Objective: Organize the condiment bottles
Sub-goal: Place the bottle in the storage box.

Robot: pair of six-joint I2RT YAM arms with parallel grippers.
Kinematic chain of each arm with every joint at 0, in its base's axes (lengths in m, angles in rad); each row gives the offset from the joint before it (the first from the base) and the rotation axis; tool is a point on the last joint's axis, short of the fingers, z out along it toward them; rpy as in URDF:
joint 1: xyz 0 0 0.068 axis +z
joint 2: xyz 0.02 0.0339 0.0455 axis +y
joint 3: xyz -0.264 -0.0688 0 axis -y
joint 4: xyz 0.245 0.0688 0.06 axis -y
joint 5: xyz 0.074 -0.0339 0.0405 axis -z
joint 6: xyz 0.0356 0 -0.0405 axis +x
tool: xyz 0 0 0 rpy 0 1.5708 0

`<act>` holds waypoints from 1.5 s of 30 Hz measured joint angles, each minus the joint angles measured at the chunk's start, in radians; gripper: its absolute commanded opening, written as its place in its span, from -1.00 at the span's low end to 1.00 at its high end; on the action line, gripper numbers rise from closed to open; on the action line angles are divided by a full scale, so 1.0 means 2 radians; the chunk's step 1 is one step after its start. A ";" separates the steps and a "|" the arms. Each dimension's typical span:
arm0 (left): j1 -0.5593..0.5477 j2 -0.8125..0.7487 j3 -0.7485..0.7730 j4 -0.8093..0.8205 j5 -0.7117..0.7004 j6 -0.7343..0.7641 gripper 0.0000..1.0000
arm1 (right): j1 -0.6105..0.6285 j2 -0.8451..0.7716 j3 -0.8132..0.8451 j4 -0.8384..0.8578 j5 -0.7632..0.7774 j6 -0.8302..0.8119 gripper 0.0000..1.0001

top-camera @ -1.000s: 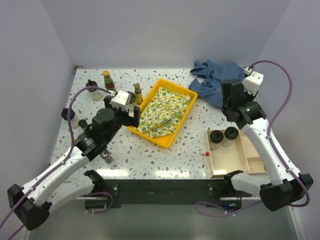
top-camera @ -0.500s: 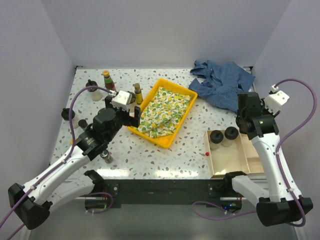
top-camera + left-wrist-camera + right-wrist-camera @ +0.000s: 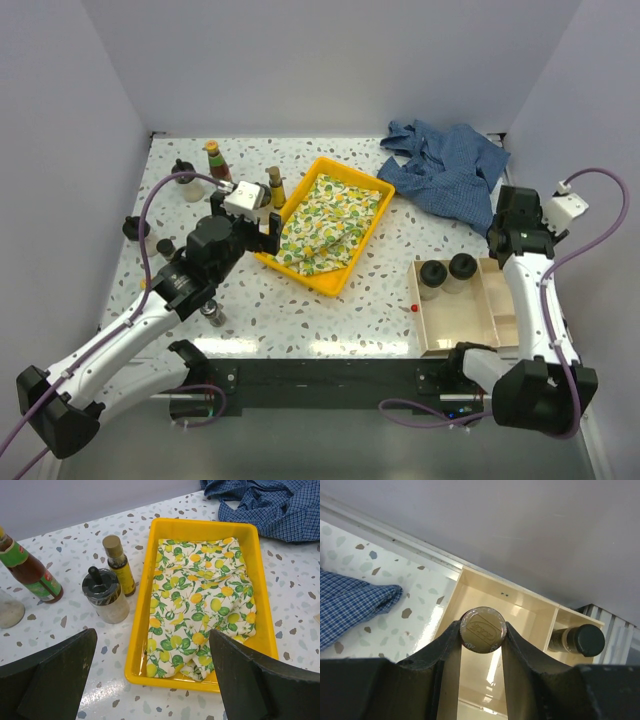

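My right gripper point(image 3: 481, 636) is shut on a slim bottle, of which only the round yellowish cap point(image 3: 481, 627) shows, above the wooden box point(image 3: 522, 602). In the top view that gripper point(image 3: 512, 224) hangs by the box's far right corner. Two black-lidded jars point(image 3: 432, 277) point(image 3: 462, 266) stand in the box's far left compartment. My left gripper point(image 3: 152, 647) is open over the near rim of the yellow tray point(image 3: 200, 527). Left of the tray stand an amber bottle point(image 3: 119, 565), a black-lidded jar point(image 3: 105, 595) and a red-brown green-labelled bottle point(image 3: 30, 570).
A lemon-print cloth point(image 3: 200, 600) lies in the tray. A blue checked shirt point(image 3: 445, 165) is bunched at the back right. More small jars point(image 3: 212, 315) sit at the left point(image 3: 185, 180) point(image 3: 135, 227) and under my left arm. A red bead point(image 3: 414, 308) lies by the box.
My right arm swung from over the blue shirt toward the right and near side, ending above the wooden box with the bottle still gripped. The left arm stayed put.
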 measured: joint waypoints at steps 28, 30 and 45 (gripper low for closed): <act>-0.001 0.016 0.000 0.000 0.003 0.000 1.00 | -0.084 0.093 -0.079 0.193 -0.044 -0.018 -0.73; -0.001 0.016 0.000 0.000 0.003 0.000 1.00 | -0.084 0.094 -0.084 0.208 -0.043 -0.025 -0.58; -0.001 0.009 0.000 0.000 -0.002 0.000 1.00 | -0.085 0.098 -0.032 0.183 -0.118 -0.051 0.97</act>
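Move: My right hand already holds the gold-capped bottle over the storage box. The spot for it, the box's far right corner, is about 3 cm ahead and 5 cm to the right, its floor some 18 cm below. In the box, the dark-capped bottle stands about 11 cm nearer me than that corner; the closer black-capped jar is some 15 cm to the corner's left. The blue towel's tip is roughly 10 cm ahead of my hand and 2 cm left. From my left hand the corner lies some 47 cm right and 3 cm back. With my right hand I lower the bottle about 7 cm, moving some 5 cm right and then a little forward into the box's far right corner. There I open my fingers wide and let go of the bottle, then lift about 2 cm, still edging forward and tipping my wrist slightly. ##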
